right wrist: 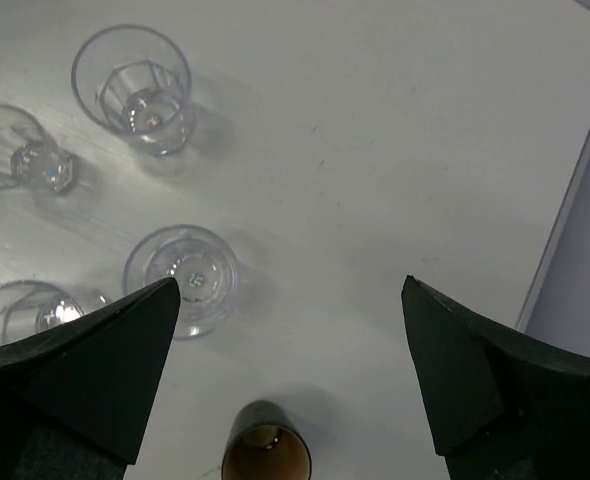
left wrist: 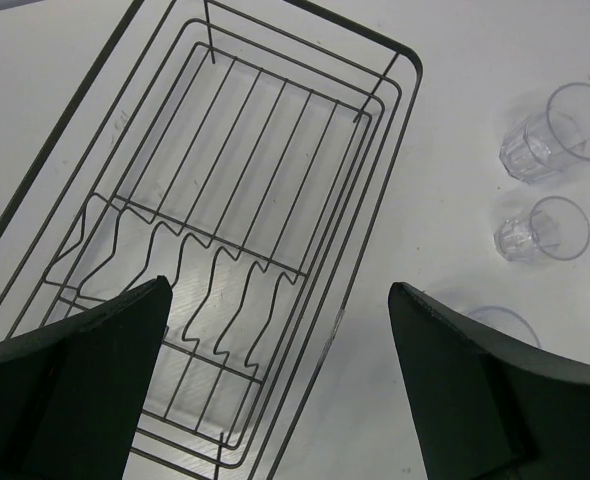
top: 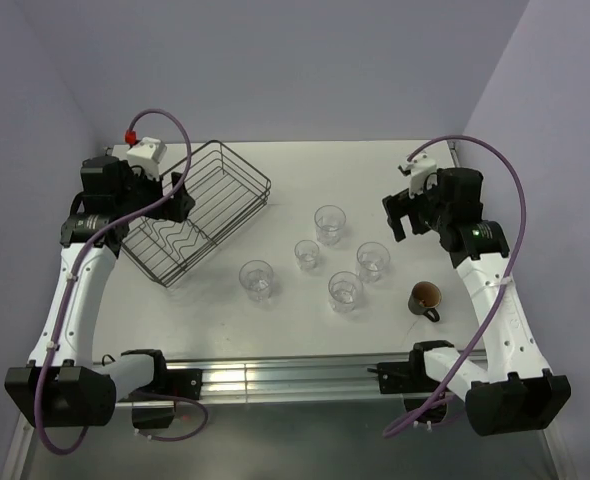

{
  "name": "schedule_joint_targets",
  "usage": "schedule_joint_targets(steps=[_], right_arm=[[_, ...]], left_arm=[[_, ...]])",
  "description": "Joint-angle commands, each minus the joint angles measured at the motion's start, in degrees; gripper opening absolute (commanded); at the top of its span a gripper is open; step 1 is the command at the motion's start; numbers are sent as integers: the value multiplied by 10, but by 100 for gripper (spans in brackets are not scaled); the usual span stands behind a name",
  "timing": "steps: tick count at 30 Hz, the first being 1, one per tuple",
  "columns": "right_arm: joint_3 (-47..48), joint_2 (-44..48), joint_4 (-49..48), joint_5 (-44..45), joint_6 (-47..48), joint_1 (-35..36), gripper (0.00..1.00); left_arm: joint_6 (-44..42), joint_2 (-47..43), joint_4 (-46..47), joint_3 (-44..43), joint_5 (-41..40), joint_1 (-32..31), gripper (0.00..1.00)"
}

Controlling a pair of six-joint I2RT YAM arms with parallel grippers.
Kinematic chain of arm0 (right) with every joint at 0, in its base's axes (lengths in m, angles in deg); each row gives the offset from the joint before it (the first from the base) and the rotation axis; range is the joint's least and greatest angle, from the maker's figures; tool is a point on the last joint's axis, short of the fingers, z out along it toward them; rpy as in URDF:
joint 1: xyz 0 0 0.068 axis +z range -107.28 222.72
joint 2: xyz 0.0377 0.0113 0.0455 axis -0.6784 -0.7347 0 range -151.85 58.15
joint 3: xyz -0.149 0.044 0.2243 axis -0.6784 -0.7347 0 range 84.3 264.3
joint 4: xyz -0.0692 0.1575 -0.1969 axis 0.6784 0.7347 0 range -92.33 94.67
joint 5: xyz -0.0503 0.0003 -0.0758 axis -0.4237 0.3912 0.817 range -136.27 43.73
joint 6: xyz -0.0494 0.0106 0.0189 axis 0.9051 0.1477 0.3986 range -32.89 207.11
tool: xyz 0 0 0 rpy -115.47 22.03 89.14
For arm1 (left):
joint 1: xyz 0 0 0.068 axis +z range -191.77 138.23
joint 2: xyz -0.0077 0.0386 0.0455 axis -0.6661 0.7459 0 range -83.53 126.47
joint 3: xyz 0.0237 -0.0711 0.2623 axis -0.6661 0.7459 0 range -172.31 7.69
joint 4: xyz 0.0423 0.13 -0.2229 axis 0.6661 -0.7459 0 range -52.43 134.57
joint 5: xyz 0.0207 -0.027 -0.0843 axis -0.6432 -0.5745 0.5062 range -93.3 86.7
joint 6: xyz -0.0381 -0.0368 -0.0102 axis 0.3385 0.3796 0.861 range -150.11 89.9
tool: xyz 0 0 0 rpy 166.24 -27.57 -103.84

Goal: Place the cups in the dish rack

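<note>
The black wire dish rack (top: 200,213) stands empty at the left of the table; it fills the left wrist view (left wrist: 225,210). Several clear ribbed tumblers stand upright mid-table, among them one (top: 328,223), one (top: 257,279) and one (top: 345,290). A dark brown mug (top: 425,298) stands to their right, also in the right wrist view (right wrist: 265,450). My left gripper (top: 178,198) is open and empty above the rack's left side. My right gripper (top: 403,215) is open and empty, raised above the table right of the tumblers.
The white table ends at a metal rail (top: 275,380) along the near edge. Lilac walls close the back and both sides. The table's right edge (right wrist: 565,210) shows in the right wrist view.
</note>
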Motion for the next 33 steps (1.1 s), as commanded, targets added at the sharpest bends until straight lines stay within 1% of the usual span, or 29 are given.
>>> schedule_joint_targets(steps=[1,2,3,5,9,10,11,14,16,17,19,20,22,23,26,28,33], right_arm=[[51,-17,67,-14,49,2,100],[64,-40,126,-44,67,-5,100],[76,-48,151,-62,108,-23,100],[100,-59,196,-82,134,-52,100],[145,-80,276,-76,240,-100,100],[150,-84,306,-75,259,-121,100],[155,-92,321,-74,298,-131,100],[159,-109,375,-66,357,-170,98],[149,-118,387,-54,397,-187,95],[146,-131,401,-51,411,-207,91],[138,-146,414,-54,446,-223,86],[135,-158,419,-54,462,-236,82],[131,-171,420,-59,469,-243,74],[130,-184,422,-66,475,-244,67],[121,-207,427,-81,486,-245,60],[107,-216,415,-83,485,-245,58],[76,-236,388,-85,477,-245,58]], left_arm=[[-45,-2,-2,-17,28,-9,99],[-49,-3,0,-15,30,-10,99],[-56,-1,-5,-15,33,-13,99],[-74,3,-16,-22,43,-23,99],[-92,14,-25,-22,48,-38,99],[-98,15,-27,-21,50,-44,99],[-101,15,-29,-22,55,-48,99],[-104,22,-31,-28,59,-62,99],[-102,30,-34,-36,50,-71,99],[-104,34,-43,-41,55,-72,99],[-108,40,-51,-47,78,-75,99],[-108,40,-55,-48,85,-76,98],[-108,39,-57,-49,97,-79,98],[-108,39,-58,-50,100,-79,98],[-107,39,-65,-55,117,-83,98],[-112,44,-77,-59,125,-85,98],[-113,41,-82,-54,133,-86,98]])
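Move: The mug stands about 12 cm back and 8 cm to the right of the right gripper, some 20 cm below. At a similar depth, one glass is roughly 4 cm back and 4 cm left of that gripper, and a near glass 11 cm back and 11 cm left. For the left gripper, the left glass lies about 11 cm back, 16 cm right and 22 cm down; the rack sits below it, 4 cm ahead and 2 cm left, and the small glass 5 cm back and 29 cm right. Swing the right gripper right and back, then sink it towards the mug, roughly 11 cm down in all, ending above and a little to the mug's right; tip the fingers steeply down and narrow them to just over half open. Meanwhile bring the left gripper about 7 cm right and slightly back, towards the left glass, turning it clockwise some 20 degrees with fingers wide. ##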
